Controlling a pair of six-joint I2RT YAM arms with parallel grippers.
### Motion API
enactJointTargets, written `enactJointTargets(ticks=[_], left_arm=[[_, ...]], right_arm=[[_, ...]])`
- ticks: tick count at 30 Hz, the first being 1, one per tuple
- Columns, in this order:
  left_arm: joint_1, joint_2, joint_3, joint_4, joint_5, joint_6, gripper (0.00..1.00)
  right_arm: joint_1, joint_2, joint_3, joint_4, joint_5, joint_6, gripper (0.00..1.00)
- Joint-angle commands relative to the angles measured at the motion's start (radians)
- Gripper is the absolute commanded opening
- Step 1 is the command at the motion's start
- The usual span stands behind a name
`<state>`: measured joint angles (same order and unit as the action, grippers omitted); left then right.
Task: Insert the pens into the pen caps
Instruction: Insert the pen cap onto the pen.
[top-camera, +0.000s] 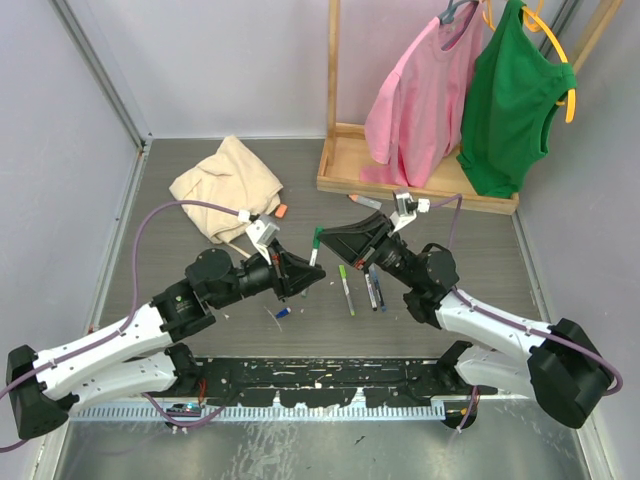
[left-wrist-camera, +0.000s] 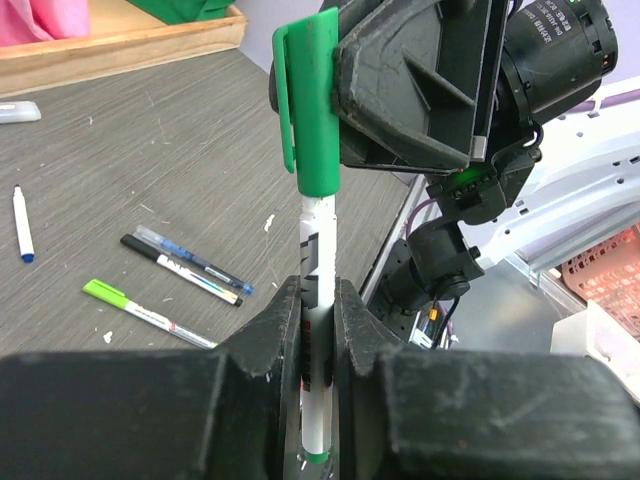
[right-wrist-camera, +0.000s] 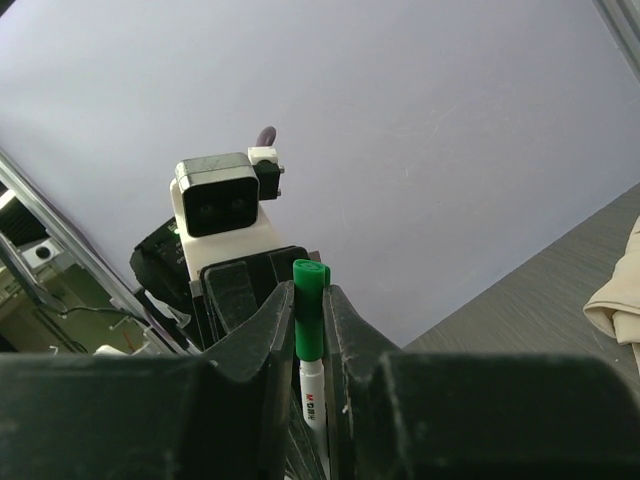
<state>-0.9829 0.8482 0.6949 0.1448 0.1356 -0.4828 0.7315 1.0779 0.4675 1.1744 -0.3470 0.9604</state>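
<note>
A white pen (left-wrist-camera: 316, 262) with a green end stands between the pads of my left gripper (left-wrist-camera: 317, 292), which is shut on its barrel. A green pen cap (left-wrist-camera: 311, 112) with a clip sits over the pen's upper end. My right gripper (right-wrist-camera: 309, 298) is shut on that green cap (right-wrist-camera: 309, 308), and the white barrel (right-wrist-camera: 314, 392) shows just below it. In the top view both grippers meet above the table, left (top-camera: 306, 272) and right (top-camera: 326, 240), with the capped pen (top-camera: 316, 246) between them.
Loose pens lie on the table: a green-tipped one (top-camera: 345, 289) and a few dark ones (top-camera: 375, 288). A blue cap (top-camera: 283, 313) and an orange cap (top-camera: 281, 211) lie near the left arm. A beige cloth (top-camera: 228, 180) and a wooden rack base (top-camera: 345, 160) are behind.
</note>
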Motion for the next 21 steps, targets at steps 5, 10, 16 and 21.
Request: enactJointTargets(ticks=[5,10,16,21], left_arm=[[0.002,-0.034,0.011,0.067,-0.062,0.004,0.00],[0.002,-0.040,0.010,0.058,-0.070,0.004,0.00],[0.002,-0.046,0.017,0.022,-0.088,0.014,0.00],[0.001,-0.062,0.020,-0.028,-0.114,0.026,0.00]], right_arm=[[0.027,-0.035,0.002,-0.070,-0.077,-0.077,0.11],[0.028,-0.084,0.017,-0.173,-0.077,-0.140,0.23],[0.026,-0.171,0.047,-0.343,-0.004,-0.226,0.37],[0.026,-0.248,0.096,-0.555,0.115,-0.294,0.47]])
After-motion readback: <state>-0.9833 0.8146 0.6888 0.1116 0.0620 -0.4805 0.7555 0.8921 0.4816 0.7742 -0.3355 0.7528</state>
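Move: The green cap is already on the end of the pen, which the left hand holds leaning forward. The cap lies about 4 cm ahead of and 5 cm above the left hand, and sits right between the right hand's fingers. On the table some 27 cm below the right hand, the light green pen lies about 7 cm to its right and 3 cm back, and the black pen about 13 cm right and 3 cm back. Downward goes the right hand, first bearing on the cap towards the pen for about 1 cm while the left hand, keeping its grip, yields down with it. Then the right fingers open and let go of the cap, sinking on to some 2.5 cm in all as their tips tilt down by roughly 10 degrees. The left hand comes back up and eases a centimetre left and slightly forward with the pen. ##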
